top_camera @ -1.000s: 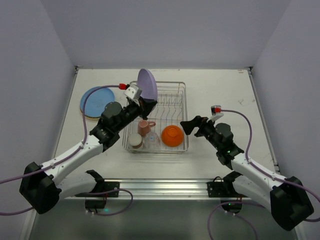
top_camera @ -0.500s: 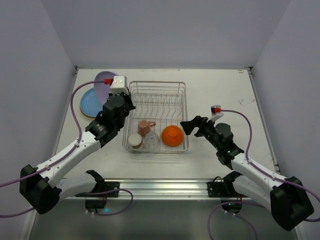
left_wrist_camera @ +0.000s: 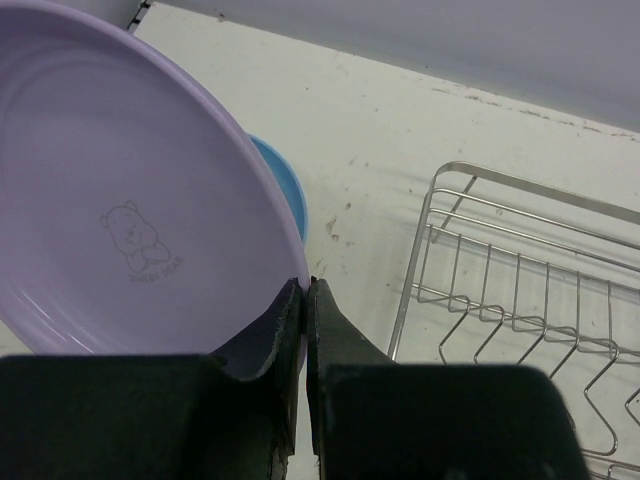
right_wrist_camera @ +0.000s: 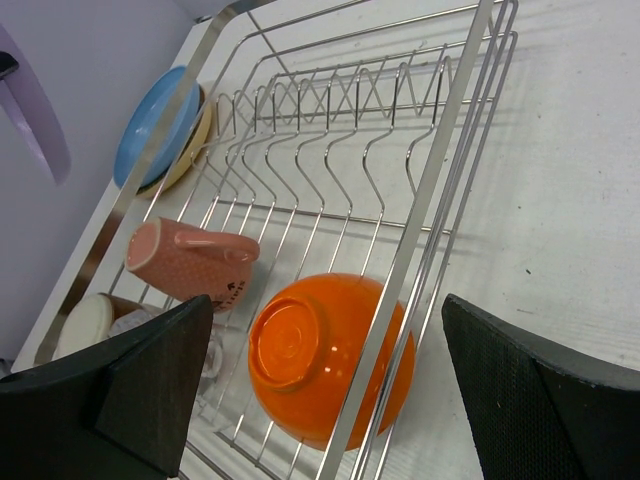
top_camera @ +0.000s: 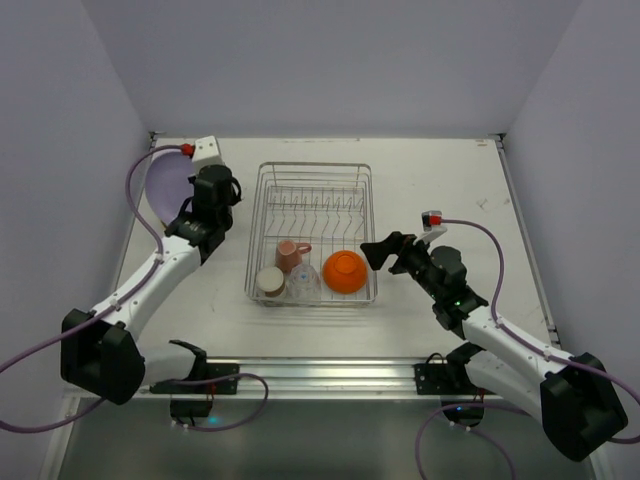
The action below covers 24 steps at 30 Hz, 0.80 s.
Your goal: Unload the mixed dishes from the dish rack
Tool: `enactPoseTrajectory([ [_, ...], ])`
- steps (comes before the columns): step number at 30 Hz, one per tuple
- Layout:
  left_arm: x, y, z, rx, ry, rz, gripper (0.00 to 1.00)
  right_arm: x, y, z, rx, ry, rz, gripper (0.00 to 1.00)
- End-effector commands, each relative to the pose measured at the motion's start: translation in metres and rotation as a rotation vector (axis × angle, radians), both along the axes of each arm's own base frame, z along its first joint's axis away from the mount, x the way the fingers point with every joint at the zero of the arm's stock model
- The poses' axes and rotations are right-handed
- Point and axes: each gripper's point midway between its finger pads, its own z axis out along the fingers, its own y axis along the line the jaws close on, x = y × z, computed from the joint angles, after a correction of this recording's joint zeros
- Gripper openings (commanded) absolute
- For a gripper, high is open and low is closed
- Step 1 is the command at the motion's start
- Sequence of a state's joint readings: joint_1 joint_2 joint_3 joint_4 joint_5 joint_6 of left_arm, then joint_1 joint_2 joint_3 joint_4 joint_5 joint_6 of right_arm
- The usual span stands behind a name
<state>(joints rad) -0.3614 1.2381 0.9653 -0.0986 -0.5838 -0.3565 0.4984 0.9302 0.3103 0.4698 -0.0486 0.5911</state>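
My left gripper [top_camera: 184, 206] is shut on the rim of the lavender plate [top_camera: 155, 183], holding it tilted at the far left, left of the dish rack [top_camera: 256, 220]. In the left wrist view the fingertips [left_wrist_camera: 304, 288] pinch the lavender plate [left_wrist_camera: 120, 220] above a light-blue plate [left_wrist_camera: 286, 188]. The rack holds a pink mug [top_camera: 292, 254], a cream cup [top_camera: 270, 282], a clear glass [top_camera: 306, 283] and an upturned orange bowl [top_camera: 345, 271]. My right gripper [top_camera: 376, 250] is open and empty just right of the rack, facing the orange bowl [right_wrist_camera: 320, 360].
The right wrist view shows the light-blue plate [right_wrist_camera: 158, 125] stacked on a tan plate [right_wrist_camera: 196, 142] on the table beyond the rack wall [right_wrist_camera: 420, 230]. The rack's upright prongs [top_camera: 318, 208] stand bare. Grey walls close in the table on three sides.
My left gripper has lifted the lavender plate out of the rack prongs and carried it left, over the plate stack. The right arm has not moved.
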Motion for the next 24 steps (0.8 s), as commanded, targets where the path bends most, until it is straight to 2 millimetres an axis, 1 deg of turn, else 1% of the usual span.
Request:
enactPoseTrajectory([
  [1,0.020,-0.005,0.030,-0.034,-0.074,0.008,0.00,0.002,0.008,0.021,0.025,-0.044,0.031,0.99],
  [4,0.035,-0.002,0.024,-0.009,-0.034,0.035,0.00,0.002,0.008,0.020,0.025,-0.042,0.031,0.99],
  [5,0.042,-0.004,0.014,0.003,-0.006,0.034,0.00,0.002,0.008,0.020,0.025,-0.041,0.033,0.99],
  [6,0.048,-0.004,0.017,0.003,-0.010,0.037,0.00,0.002,0.009,0.020,0.025,-0.041,0.033,0.99],
  [8,0.058,-0.005,0.010,0.012,0.011,0.044,0.00,0.003,0.008,0.019,0.025,-0.039,0.030,0.99],
  [10,0.062,-0.002,0.005,0.012,0.024,0.065,0.00,0.003,0.009,0.020,0.025,-0.039,0.031,0.99],
  [11,0.066,0.000,0.000,0.013,0.035,0.079,0.00,0.003,0.009,0.019,0.024,-0.037,0.031,0.99],
  [13,0.069,0.001,-0.007,0.009,0.048,0.088,0.00,0.003,0.009,0.019,0.027,-0.036,0.031,0.99],
  [15,0.074,0.003,-0.018,0.006,0.070,0.102,0.00,0.003,0.009,0.019,0.027,-0.034,0.034,0.99],
  [17,0.077,0.008,-0.030,0.010,0.100,0.122,0.00,0.004,0.010,0.018,0.027,-0.030,0.036,0.99],
  [19,0.078,0.014,-0.037,0.015,0.119,0.148,0.00,0.004,0.011,0.019,0.025,-0.031,0.037,0.99],
  [22,0.081,0.026,-0.051,0.024,0.152,0.185,0.00,0.005,0.010,0.019,0.022,-0.032,0.034,0.99],
  [24,0.082,0.028,-0.056,0.025,0.161,0.191,0.00,0.005,0.009,0.018,0.019,-0.031,0.028,0.99],
])
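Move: My left hand, already holding the purple plate by its rim, is bound for the blue plate on top of the plate stack, about 8 cm to its left, 5 cm ahead and some 20 cm below. The dish rack's middle is about 25 cm to the right and 5 cm back; in it, the pink mug lies about 18 cm right and 10 cm back. From my right hand, the blue plate is about 50 cm left and 15 cm ahead. With the purple plate's rim still pinched in my shut left fingers, I carry it forward about 7 cm, nearly level at first. Then I sink it some 7 cm towards the blue plate, while the hand tips down a good 10 degrees and turns slightly counter-clockwise. ##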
